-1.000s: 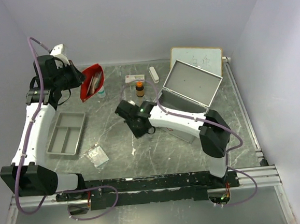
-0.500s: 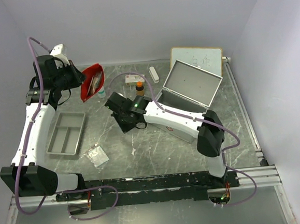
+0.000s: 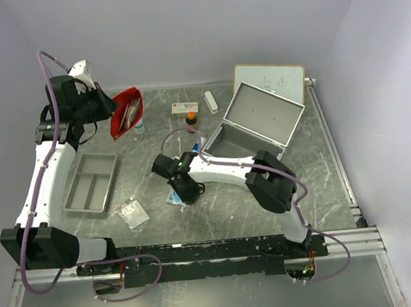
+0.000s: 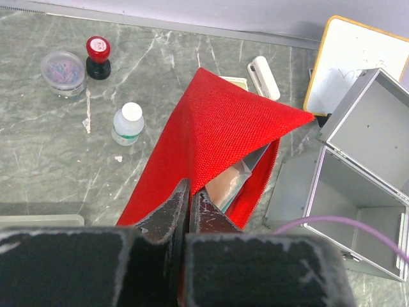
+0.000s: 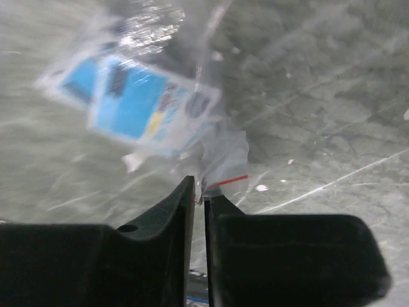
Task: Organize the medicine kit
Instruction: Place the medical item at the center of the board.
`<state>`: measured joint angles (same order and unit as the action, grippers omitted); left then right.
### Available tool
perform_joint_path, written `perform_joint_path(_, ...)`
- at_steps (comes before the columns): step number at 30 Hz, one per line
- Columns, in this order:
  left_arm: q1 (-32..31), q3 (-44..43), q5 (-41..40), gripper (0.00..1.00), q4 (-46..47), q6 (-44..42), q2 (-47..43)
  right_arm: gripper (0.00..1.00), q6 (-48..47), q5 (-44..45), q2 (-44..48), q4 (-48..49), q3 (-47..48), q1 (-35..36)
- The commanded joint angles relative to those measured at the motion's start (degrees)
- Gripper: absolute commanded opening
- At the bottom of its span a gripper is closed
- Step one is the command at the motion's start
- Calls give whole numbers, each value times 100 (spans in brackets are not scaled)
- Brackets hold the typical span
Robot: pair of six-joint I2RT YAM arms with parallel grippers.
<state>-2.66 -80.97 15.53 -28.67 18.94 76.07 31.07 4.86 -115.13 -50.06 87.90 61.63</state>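
Note:
The medicine kit point(image 3: 260, 124) is a silver case standing open at the back right, its lid up; in the left wrist view the kit point(image 4: 358, 192) looks empty. My left gripper point(image 3: 107, 104) point(image 4: 190, 192) is raised at the back left, shut on the edge of a red pouch point(image 3: 126, 111) point(image 4: 217, 128) that hangs open with packets inside. My right gripper point(image 3: 181, 194) point(image 5: 199, 189) is low over the table's middle, just opening at the rim of a clear plastic bag point(image 3: 172, 198) point(image 5: 144, 96) with a blue-and-white packet inside.
A grey divided tray point(image 3: 90, 182) lies at the left, with a small clear bag point(image 3: 133, 212) in front of it. An orange-capped bottle point(image 3: 191, 121), a white box point(image 3: 184, 107), a white bottle point(image 4: 128, 123) and a whiteboard point(image 3: 269, 81) stand at the back.
My right arm has swung away from the case toward the near middle of the table with the clear bag in its jaws. The left arm and the pouch have not moved.

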Motion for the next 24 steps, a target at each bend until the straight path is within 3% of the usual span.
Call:
perform_joint_path(1, 55, -34, 124, 7, 142, 32, -143, 22, 97, 704, -274, -391, -154, 58)
perform_joint_path(4, 63, -24, 110, 7, 140, 18, -153, 41, 200, 1315, -244, -834, 144, 83)
perform_joint_path(10, 72, 45, 121, 7, 168, 39, -174, 47, 125, 2109, 333, -1273, 861, 155)
perform_joint_path(13, 72, 55, 128, 7, 185, 48, -155, 49, -299, 1862, 596, -906, 771, 199)
perform_joint_path(19, 77, 46, 54, 7, 152, -20, -175, 50, -2029, 358, 936, 460, -157, 469)
perform_joint_path(24, 89, 46, 39, 7, 98, -56, -222, 50, -3045, 76, 963, 1210, -615, 633)
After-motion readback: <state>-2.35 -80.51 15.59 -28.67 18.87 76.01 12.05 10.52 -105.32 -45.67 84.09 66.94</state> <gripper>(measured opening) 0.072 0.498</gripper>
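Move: Just under the right hand, about 4 cm down and 2 cm forward and left, is the bare middle spot of the board for the held clear bag of blue packets. From the same hand, the grey box is some 19 cm right and 14 forward, the blue-white tube 16 forward and 4 right, the swab bag 18 left and 3 back. From the left hand, the spot is about 20 cm back, 19 right and far below. Sinking about 3 cm and swinging as far right, the right hand, still pinching the bag's zip edge, opens its fingers about halfway and lets go. It then lifts some 10 cm clear, drifting forward and back left with the fingertips tipping forward, and finally draws back and sinks 3 cm while twisting some 20 degrees counter-clockwise. ##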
